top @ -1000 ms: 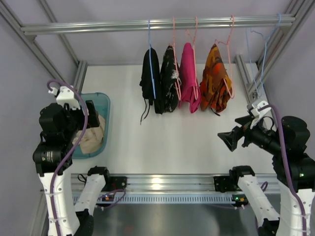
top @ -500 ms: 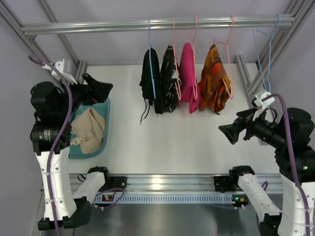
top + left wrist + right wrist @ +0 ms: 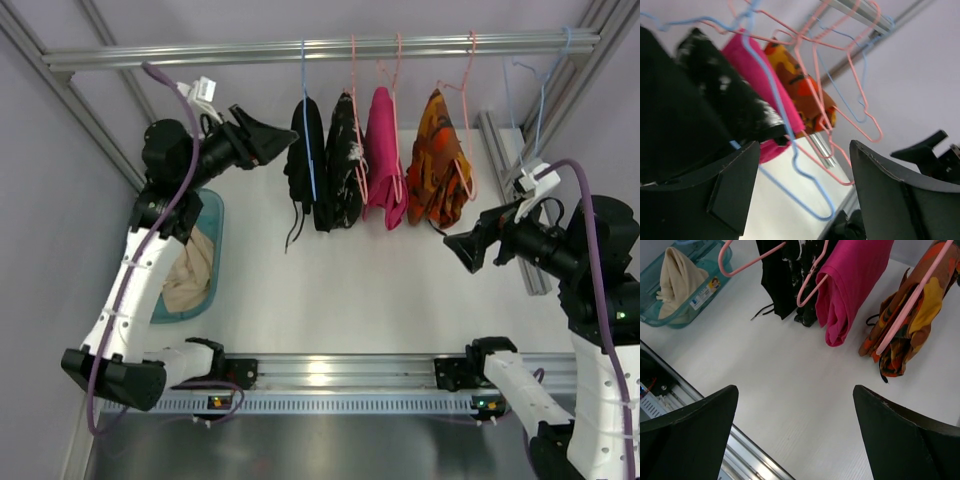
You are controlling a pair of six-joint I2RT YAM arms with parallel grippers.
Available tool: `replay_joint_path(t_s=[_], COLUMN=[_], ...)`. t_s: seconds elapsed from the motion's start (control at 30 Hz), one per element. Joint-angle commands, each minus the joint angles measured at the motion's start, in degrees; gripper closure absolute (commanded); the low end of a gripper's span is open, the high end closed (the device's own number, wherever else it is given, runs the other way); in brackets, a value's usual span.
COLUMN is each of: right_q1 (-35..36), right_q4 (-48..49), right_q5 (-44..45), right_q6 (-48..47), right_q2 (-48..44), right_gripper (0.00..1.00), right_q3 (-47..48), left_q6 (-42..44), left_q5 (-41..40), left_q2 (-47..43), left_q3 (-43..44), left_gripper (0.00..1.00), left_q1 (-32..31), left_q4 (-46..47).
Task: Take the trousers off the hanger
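The plain black trousers (image 3: pixel 303 165) hang folded over the light-blue hanger (image 3: pixel 305 110), leftmost on the rail, with drawstrings dangling below. My left gripper (image 3: pixel 272 141) is raised beside them on their left, tips almost at the cloth. In the left wrist view the trousers (image 3: pixel 670 105) fill the left side and the hanger's (image 3: pixel 805 175) lower wire loop is ahead of the open jaws of my left gripper (image 3: pixel 802 185), touching neither finger. My right gripper (image 3: pixel 466 250) hovers open at the right, below the orange garment; my right gripper (image 3: pixel 795 390) holds nothing, and the trousers (image 3: pixel 775 280) show far off.
Beside the trousers hang a black speckled garment (image 3: pixel 345 160), a pink one (image 3: pixel 384 155) and an orange patterned one (image 3: pixel 437 160) on pink hangers. Bare blue hangers (image 3: pixel 540 90) hang at the far right. A teal bin (image 3: pixel 212 215) with beige cloth (image 3: pixel 188 275) stands at the left.
My left arm has swung up from over the teal bin to the trousers, and its jaws have narrowed a little. My right gripper has risen slightly.
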Motion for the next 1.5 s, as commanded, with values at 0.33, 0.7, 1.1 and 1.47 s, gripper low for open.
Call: replay_joint_path(t_s=[0.33, 0.7, 1.1, 1.47], right_q1=[0.06, 0.06, 0.06, 0.06], right_q4=[3.54, 3.37, 2.75, 3.54], right_q5=[0.37, 0.54, 0.81, 0.54], right_q6=[0.49, 0.05, -1.01, -0.39], right_q2=[2.59, 2.41, 2.23, 2.23], right_gripper=[0.01, 0.01, 0.01, 0.01], right_q3=[4.16, 3.71, 3.45, 2.83], left_q6=[-6.69, -10.91, -14.25, -14.34], left_q5=[-11.89, -11.71, -6.53, -6.43], left_q2=[12.41, 15.85, 11.73, 11.28], left_q3=[3.92, 5.41, -1.34, -0.65], left_gripper=[0.32, 0.41, 0.49, 0.78], left_q1=[-12.12, -12.48, -12.21, -12.21], left_q4=[12.58, 17.69, 17.25, 17.16])
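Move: The blue hanger's near arm, the part to be gripped, lies about 8 cm to the left hand's right, 5 cm ahead and 4 cm lower; the black trousers hang on it, roughly 8 cm right, 9 cm ahead and 8 cm below the hand. Beyond, the black-and-white trousers are some 16 cm right and 9 cm ahead, the pink ones 23 cm right and 9 cm ahead. From the right hand, that hanger arm is about 30 cm left, 20 cm ahead and 3 cm up. The blue hanger's near arm is brought between the left fingers: the left hand swings about 9 cm right, then forward and down towards it, lifts slightly, and eases back a little while sinking again. The wrist tips down some 10 degrees and its left side dips, as the fingers narrow from wide to nearly shut around the blue wire, fastest at the end. ##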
